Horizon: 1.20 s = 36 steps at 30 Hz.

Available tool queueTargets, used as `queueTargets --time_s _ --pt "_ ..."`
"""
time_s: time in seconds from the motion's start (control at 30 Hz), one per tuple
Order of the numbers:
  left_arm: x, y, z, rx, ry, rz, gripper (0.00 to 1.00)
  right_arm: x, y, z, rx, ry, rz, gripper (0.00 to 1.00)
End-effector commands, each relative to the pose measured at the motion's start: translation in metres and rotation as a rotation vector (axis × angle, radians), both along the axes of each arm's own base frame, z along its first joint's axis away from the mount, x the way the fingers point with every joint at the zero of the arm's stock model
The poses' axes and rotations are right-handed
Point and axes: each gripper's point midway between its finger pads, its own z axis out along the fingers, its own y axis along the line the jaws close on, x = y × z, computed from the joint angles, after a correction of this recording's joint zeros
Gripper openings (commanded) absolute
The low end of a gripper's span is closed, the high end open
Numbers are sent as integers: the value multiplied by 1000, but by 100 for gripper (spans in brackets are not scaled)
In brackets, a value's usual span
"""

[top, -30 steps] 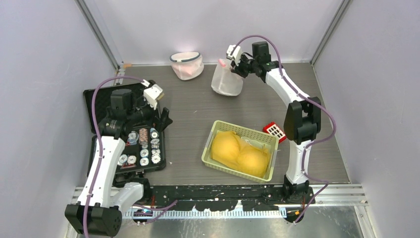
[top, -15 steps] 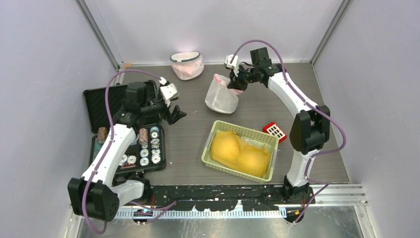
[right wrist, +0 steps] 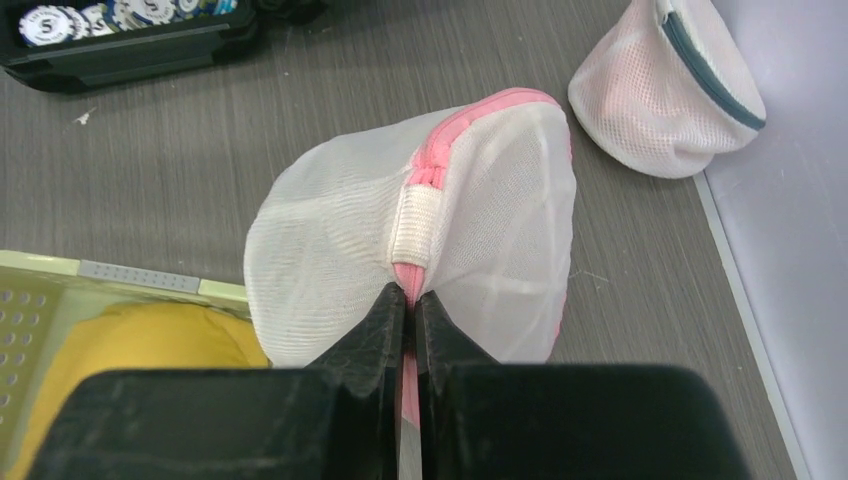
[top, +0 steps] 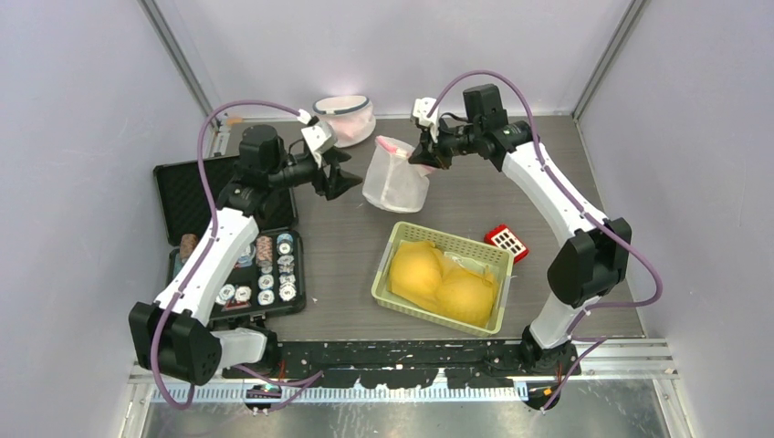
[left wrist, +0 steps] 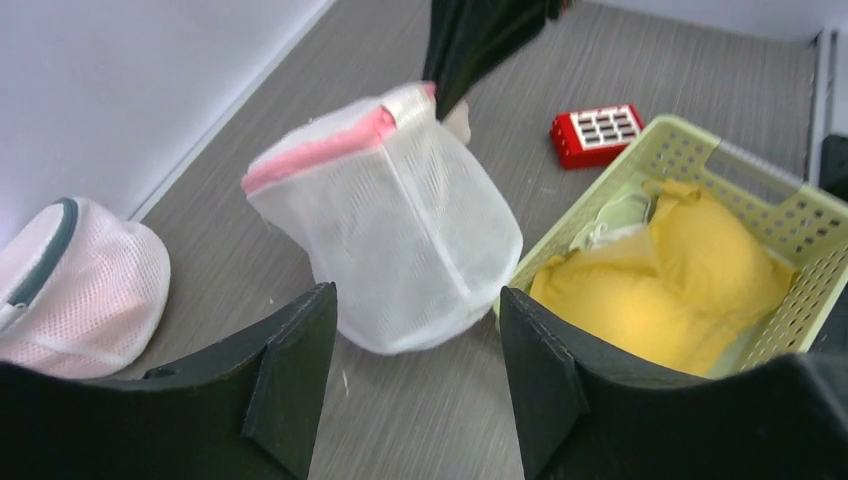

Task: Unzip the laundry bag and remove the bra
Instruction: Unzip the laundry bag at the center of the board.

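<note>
The laundry bag (top: 392, 181) is white mesh with a pink zipper edge. It hangs just above the table's back middle. My right gripper (top: 423, 157) is shut on the bag's pink zipper edge (right wrist: 432, 160), below a white tab, pinching it between the fingertips (right wrist: 410, 295). My left gripper (top: 343, 179) is open just left of the bag, level with it, and touches nothing. In the left wrist view the bag (left wrist: 400, 230) fills the gap ahead of the jaws (left wrist: 415, 296). The bra is in the green basket; the mesh shows nothing inside.
A second mesh bag (top: 345, 119) with a dark zipper lies at the back wall. A green basket (top: 385, 262) holding a yellow padded garment (top: 443, 283) stands in front of the hanging bag. A red block (top: 506, 241) lies to the basket's right. An open black case (top: 183, 196) of poker chips lies at the left.
My left arm has swung from over the chip case toward the bag, its jaws narrowing. My right gripper has carried the bag left and nearer.
</note>
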Motion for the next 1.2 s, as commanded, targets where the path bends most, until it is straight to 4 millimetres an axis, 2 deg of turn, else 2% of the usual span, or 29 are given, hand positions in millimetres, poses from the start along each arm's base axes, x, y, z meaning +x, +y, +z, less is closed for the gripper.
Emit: queueTargets --time_s 0.0,0.1,0.23,0.33,0.43,0.63,0.73,0.83,1.03,1.17 --pt "9 -8 49 -116 -3 42 62 -19 14 40 74 -100 64 1" --pt "20 -8 52 -134 81 122 60 -26 20 45 78 -127 88 1" --pt "18 -12 52 -133 136 107 59 -34 27 54 88 -155 121 1" --pt "-3 -18 53 -82 60 -34 58 -43 32 61 94 -174 152 1" --pt "-16 -16 53 -49 -22 -87 57 -53 37 67 93 -198 183 1" --pt "-16 -14 51 -21 -5 -76 57 -71 45 77 91 -248 240 1" --pt "-19 -13 51 -3 -42 -99 61 -78 47 80 82 -268 268 1" --pt "-28 -12 48 45 -123 -153 62 -84 50 80 69 -287 294 1" --pt "-49 -9 57 95 -287 -231 60 -92 55 81 65 -294 316 1" --pt "-57 -10 57 105 -321 -256 57 -95 59 83 71 -298 329 1"
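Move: From the left gripper the hanging laundry bag lies about 9 cm to the right, level fore and aft and some 6 cm lower; the basket is roughly 22 cm back, 19 cm right and 26 cm down, the blue-rimmed bag 12 cm ahead, 2 cm left and 22 cm down. The right hand holds the bag, its middle 3 cm back, 4 cm left and 6 cm below; the left gripper is about 13 cm left, 2 cm back, at similar height. Right hand, still pinching the laundry bag, draws it back about 8 cm and leftward; open left rises, then backs. ##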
